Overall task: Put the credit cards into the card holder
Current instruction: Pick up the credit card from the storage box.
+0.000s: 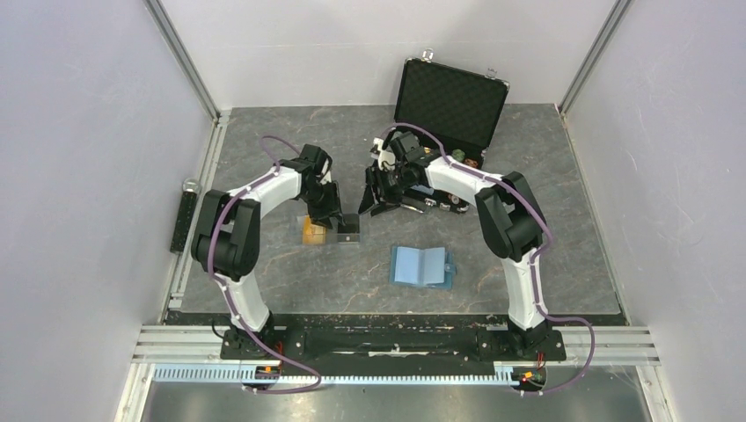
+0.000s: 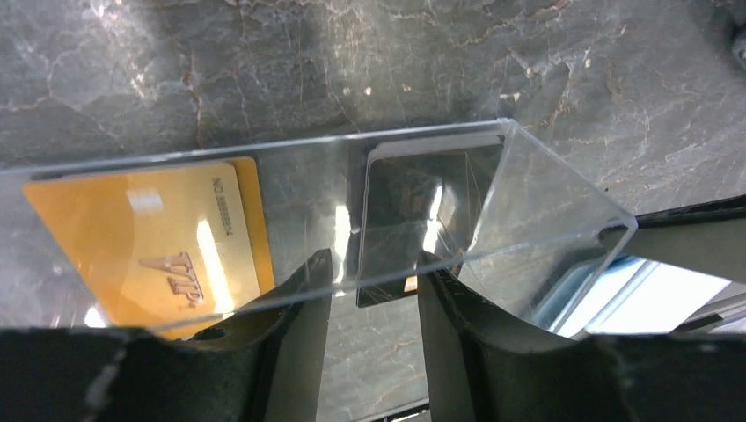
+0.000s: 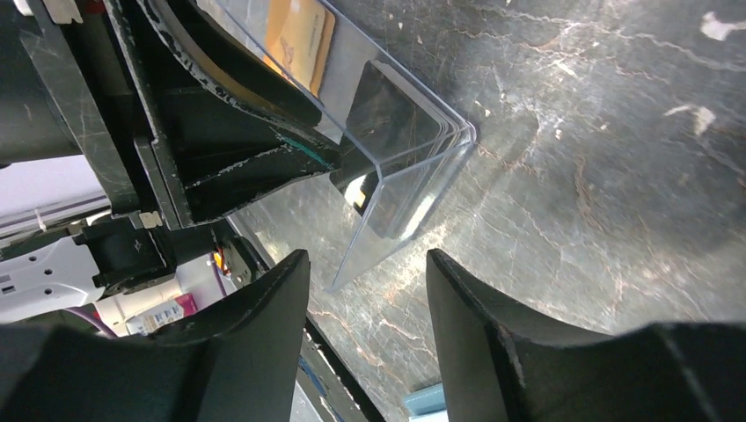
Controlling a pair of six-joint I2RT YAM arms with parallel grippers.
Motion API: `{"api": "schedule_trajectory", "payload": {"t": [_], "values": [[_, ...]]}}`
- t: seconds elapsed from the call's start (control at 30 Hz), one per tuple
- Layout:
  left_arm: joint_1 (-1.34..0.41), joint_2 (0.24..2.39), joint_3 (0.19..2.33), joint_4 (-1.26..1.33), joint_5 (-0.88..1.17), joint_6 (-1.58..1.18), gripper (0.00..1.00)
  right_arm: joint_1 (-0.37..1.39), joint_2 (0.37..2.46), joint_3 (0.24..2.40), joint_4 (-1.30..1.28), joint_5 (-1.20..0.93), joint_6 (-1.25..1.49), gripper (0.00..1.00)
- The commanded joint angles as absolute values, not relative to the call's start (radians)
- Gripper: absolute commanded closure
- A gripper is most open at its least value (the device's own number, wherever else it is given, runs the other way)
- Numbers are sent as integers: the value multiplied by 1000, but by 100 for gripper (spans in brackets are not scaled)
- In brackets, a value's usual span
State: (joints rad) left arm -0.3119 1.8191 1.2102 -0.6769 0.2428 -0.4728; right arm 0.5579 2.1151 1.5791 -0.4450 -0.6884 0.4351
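Observation:
An orange-gold credit card [image 2: 145, 237] and a black credit card [image 2: 413, 211] lie flat inside a clear plastic case [image 2: 545, 202] on the dark marbled table. A pale edge shows round the black card. My left gripper [image 2: 374, 264] is open, its fingertips at the case's near edge and the black card's corner just ahead of the gap. My right gripper [image 3: 368, 259] is open and empty, a little short of the case's corner [image 3: 413, 202]. The teal-blue card holder [image 1: 420, 265] lies open in front of the right arm, apart from both grippers.
A big black metal-edged case [image 1: 450, 101] stands open at the back right, with small items at its foot behind the right arm. A black bar-shaped object [image 1: 185, 215] lies along the left rail. White walls close in the table.

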Motion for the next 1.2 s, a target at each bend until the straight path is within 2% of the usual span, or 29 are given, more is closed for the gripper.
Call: {"api": "schedule_trajectory", "payload": {"t": [0.0,0.1,0.2,0.37,0.5,0.67,0.77,0.9,1.17], "values": [[-317,1870,1274,-678,248,-425,55,573,2157,1637,-434,-726,466,51],[-322,1910,1286,-672,283,-415,62,575,2166,1641,-443,-729,461,56],[-334,1936,1292,-673,296,-410,66,575,2170,1639,-443,-735,461,58],[-356,1937,1295,-673,298,-409,80,576,2171,1638,-446,-742,460,62],[-364,1920,1301,-673,292,-408,87,576,2173,1635,-445,-749,459,66],[-366,1883,1302,-673,263,-409,91,577,2172,1636,-445,-749,457,72],[-371,1864,1310,-680,247,-408,92,578,2171,1631,-445,-747,458,80],[-380,1862,1338,-707,222,-397,92,578,2168,1627,-445,-744,459,86],[-390,1862,1380,-713,262,-401,93,577,2166,1625,-445,-744,457,89]]}}
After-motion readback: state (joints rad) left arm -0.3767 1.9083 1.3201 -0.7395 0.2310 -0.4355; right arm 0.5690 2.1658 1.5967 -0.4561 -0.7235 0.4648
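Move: The black credit card, in the clear storage box, lies about 2 cm right of the left hand, some 1 cm back and 3 cm below. The orange cards are roughly 6 cm to that hand's left and 2 cm back. The box's right wall is about 2 cm left of the right hand, 2 cm back and 2 cm below; the black card lies 5 cm left of the right hand and 2 cm back. The card holder is some 15 cm right and 13 cm back of it. Left hand shifts 2 cm right, shutting at the black card's edge; right sinks 1.5 cm, pinching the box wall. ##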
